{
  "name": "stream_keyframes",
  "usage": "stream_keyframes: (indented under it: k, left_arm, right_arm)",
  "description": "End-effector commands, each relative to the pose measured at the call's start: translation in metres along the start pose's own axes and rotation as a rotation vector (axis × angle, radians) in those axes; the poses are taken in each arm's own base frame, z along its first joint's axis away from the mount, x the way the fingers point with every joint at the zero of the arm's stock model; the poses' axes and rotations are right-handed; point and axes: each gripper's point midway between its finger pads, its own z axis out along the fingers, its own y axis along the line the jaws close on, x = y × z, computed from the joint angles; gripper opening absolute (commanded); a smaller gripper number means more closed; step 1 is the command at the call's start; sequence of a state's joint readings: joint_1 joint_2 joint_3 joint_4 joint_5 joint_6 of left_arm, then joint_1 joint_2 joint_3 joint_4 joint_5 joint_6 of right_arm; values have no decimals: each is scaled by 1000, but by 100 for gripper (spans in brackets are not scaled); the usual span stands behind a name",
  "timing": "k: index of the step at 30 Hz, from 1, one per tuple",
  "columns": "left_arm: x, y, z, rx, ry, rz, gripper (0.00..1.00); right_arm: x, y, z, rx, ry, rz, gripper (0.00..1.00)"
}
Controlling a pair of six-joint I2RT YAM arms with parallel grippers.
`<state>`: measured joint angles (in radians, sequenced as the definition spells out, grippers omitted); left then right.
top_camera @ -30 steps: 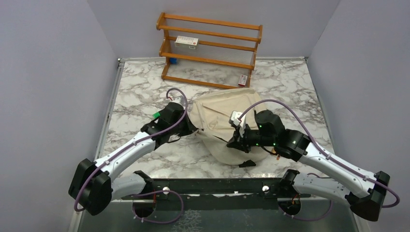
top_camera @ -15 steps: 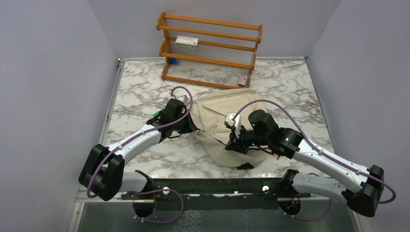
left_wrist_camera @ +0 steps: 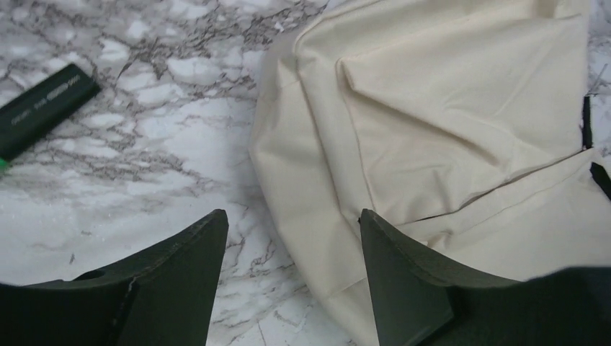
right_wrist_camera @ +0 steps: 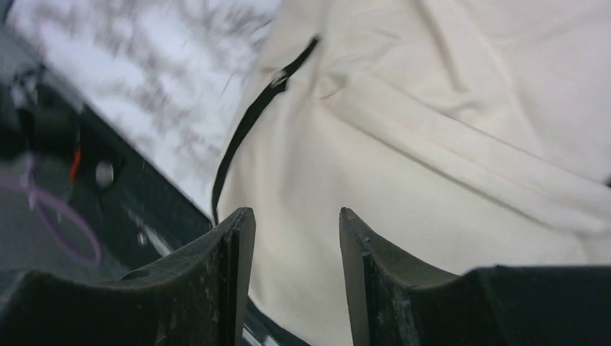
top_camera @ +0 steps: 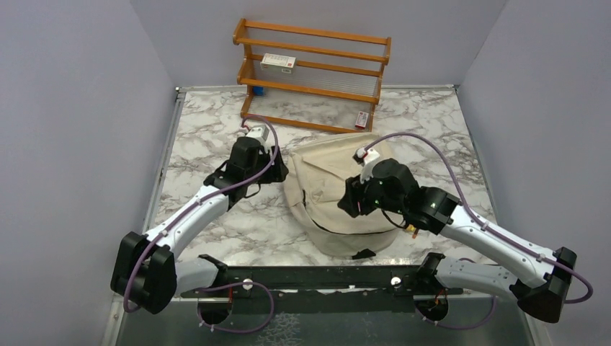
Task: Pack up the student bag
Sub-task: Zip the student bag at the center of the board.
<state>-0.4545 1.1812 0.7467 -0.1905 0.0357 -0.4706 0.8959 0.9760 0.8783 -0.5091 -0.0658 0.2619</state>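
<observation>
The student bag [top_camera: 331, 191] is a cream fabric backpack slumped in the middle of the marble table, with its opening not in view. My left gripper [top_camera: 276, 173] is open and empty just off the bag's left edge. In the left wrist view, the left gripper [left_wrist_camera: 292, 216] hangs over the table beside the bag [left_wrist_camera: 447, 122]. My right gripper [top_camera: 351, 204] is open and empty above the bag's front. In the right wrist view, the right gripper [right_wrist_camera: 295, 213] hovers over the cream fabric [right_wrist_camera: 432, 144], with a black strap [right_wrist_camera: 252, 122] to its left.
A black marker with a green end [left_wrist_camera: 43, 108] lies on the marble left of the bag. A wooden rack [top_camera: 313, 72] stands at the back and holds a white-red box [top_camera: 277, 62]. A small red-white item [top_camera: 362, 119] lies at its foot. The black base rail [top_camera: 310, 277] runs along the near edge.
Both grippers have come off the bag. The left arm swung back and left, and the right gripper rose over the front. The bag shifted and now sits as a rounder mound.
</observation>
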Motion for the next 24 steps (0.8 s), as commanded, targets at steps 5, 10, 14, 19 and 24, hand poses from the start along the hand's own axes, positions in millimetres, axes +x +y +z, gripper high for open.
stream_keyframes:
  k: [5,10,14,19,24]
  left_arm:
    - [-75,-69,24,272,-82,326,78]
    - [-95,-88,62,352,-38,530,93]
    - [-96,-92,99,392,29,637,96]
    - [-89,-105,129,500,90,704,96]
    - [-59,-114,154,561,190,785,96]
  right_arm:
    - [-12,-76,-40,598,-193,649,60]
    - [4,-81,-63,672,-219,860,74]
    - [33,-82,-83,788,-138,1017,79]
    - [69,-74,-86,860,3,1110,80]
    - [86,-70,-86,837,40,1149,80]
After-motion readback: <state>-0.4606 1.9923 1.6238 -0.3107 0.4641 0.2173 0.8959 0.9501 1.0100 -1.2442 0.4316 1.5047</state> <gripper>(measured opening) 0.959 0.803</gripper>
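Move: The left hand hangs open beside the student bag; the middle of the bag's far edge lies about 16 cm ahead, 13 cm right and 9 cm below. The rack's bottom rail is 5 cm beyond that edge, the marker 7 cm ahead of the hand and 13 cm left. From the right hand, the zip's right end lies roughly 15 cm right, 1 cm back and 15 cm below, the black tab 6 cm back and 7 cm right, the pens 3 cm ahead and 22 cm right. Touching nothing, the left hand swings forward and right, about 15 and 13 cm, to over the bag's far edge, arching up and coming back down while it turns some 40 degrees clockwise and opens wide. The right hand sweeps about 12 cm right towards the zip's right end, first bulging forward, then drawing back and sinking a little; its wrist turns roughly 70 degrees clockwise, its fingers tip down and open further. ##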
